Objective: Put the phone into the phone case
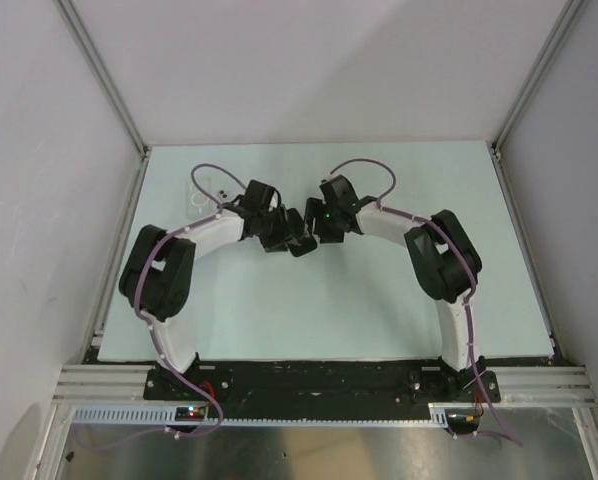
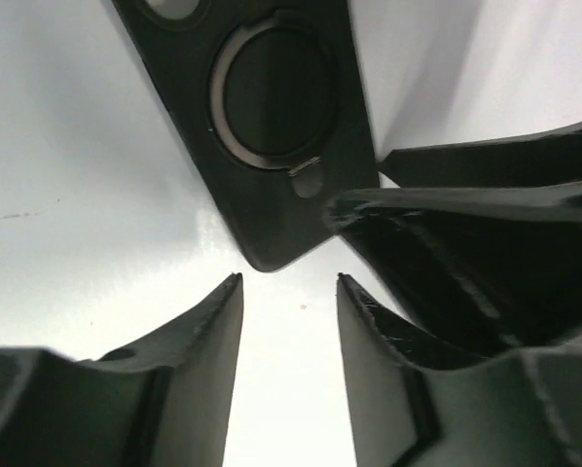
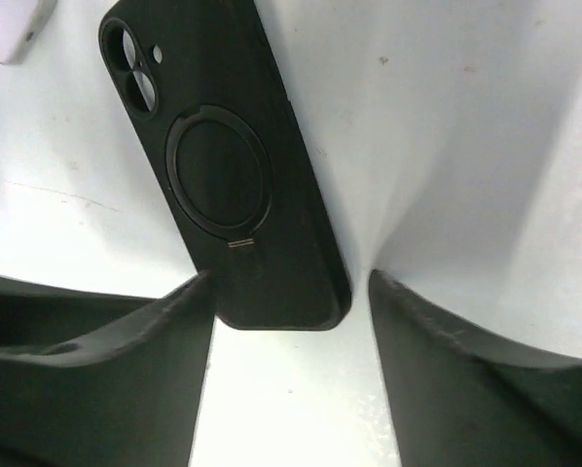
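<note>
The black phone case (image 3: 228, 175) lies back up on the white table, with camera cutouts and a round ring stand showing. My right gripper (image 3: 291, 282) is open, its jaws straddling the case's near end. My left gripper (image 2: 289, 282) is open and empty, its tips just short of a bottom corner of the case (image 2: 272, 117). The right gripper's fingers (image 2: 486, 199) show at the right of the left wrist view. The white phone (image 1: 201, 197) lies at the table's back left; its corner shows in the right wrist view (image 3: 14, 29). In the top view both grippers (image 1: 304, 235) meet mid-table and partly hide the case.
The table (image 1: 329, 310) is a pale mat walled by white panels on three sides. Metal rails (image 1: 309, 385) run along the near edge by the arm bases. Purple cables loop over both arms.
</note>
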Controlling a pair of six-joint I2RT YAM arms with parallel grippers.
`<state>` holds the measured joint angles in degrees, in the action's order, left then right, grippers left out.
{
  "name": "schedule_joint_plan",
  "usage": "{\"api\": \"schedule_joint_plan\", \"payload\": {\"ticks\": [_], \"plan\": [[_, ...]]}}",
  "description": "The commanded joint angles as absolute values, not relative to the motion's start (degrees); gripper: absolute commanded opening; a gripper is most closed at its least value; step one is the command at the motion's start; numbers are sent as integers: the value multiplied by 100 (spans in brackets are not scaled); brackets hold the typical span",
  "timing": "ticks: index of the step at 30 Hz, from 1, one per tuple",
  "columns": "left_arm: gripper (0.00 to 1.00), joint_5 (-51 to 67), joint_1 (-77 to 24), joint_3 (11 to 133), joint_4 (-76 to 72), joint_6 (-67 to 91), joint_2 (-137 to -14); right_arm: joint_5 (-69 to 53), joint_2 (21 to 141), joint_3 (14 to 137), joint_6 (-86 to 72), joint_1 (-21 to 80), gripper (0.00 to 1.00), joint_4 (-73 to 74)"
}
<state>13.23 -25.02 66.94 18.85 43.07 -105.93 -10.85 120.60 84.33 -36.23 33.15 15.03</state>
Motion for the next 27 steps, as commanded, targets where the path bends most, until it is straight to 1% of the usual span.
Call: {"api": "schedule_joint_plan", "payload": {"ticks": [1,2,4,8,11,16,27], "plan": [[52,1303,-2353,6732,1784,4175,-9723,-143,11531,8137,-2946,3523,77,1419],[54,1188,-2319,6710,1868,4175,-9581,3,11434,8019,-2835,3594,83,1255],[56,864,-2212,6613,2049,4212,-9224,84,11230,7713,-2601,3687,90,903],[58,145,-1978,6196,2256,4390,-8370,136,11136,7501,-1810,3979,98,405],[59,-130,-1748,5890,2329,4450,-7779,302,11170,7489,-1263,4216,99,211],[62,21,-1486,5677,2492,4326,-7203,556,11430,7810,-670,4361,99,389],[64,219,-1353,5635,2660,4129,-6853,955,11983,8498,-70,4529,99,990]]}}
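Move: The phone case lies back-up, its middle about 5 cm ahead of the right hand and 5 cm to its left, barely 1 cm lower; from the left hand it is some 6 cm ahead, 2 cm right and 2 cm down. The white phone lies roughly 15 cm ahead and 15 cm left of the left hand. The dark phone is about level with that hand and some 29 cm to its left. The phone case is left to the right hand, which draws back about 3 cm, shifts some 3 cm left, then comes forward again to the case's near end, twisting about 40 degrees counter-clockwise as its fingers spread fully. Meanwhile the left hand backs off, rising about 13 cm and swinging 12 cm left, fingers opening further and tilting outward. ##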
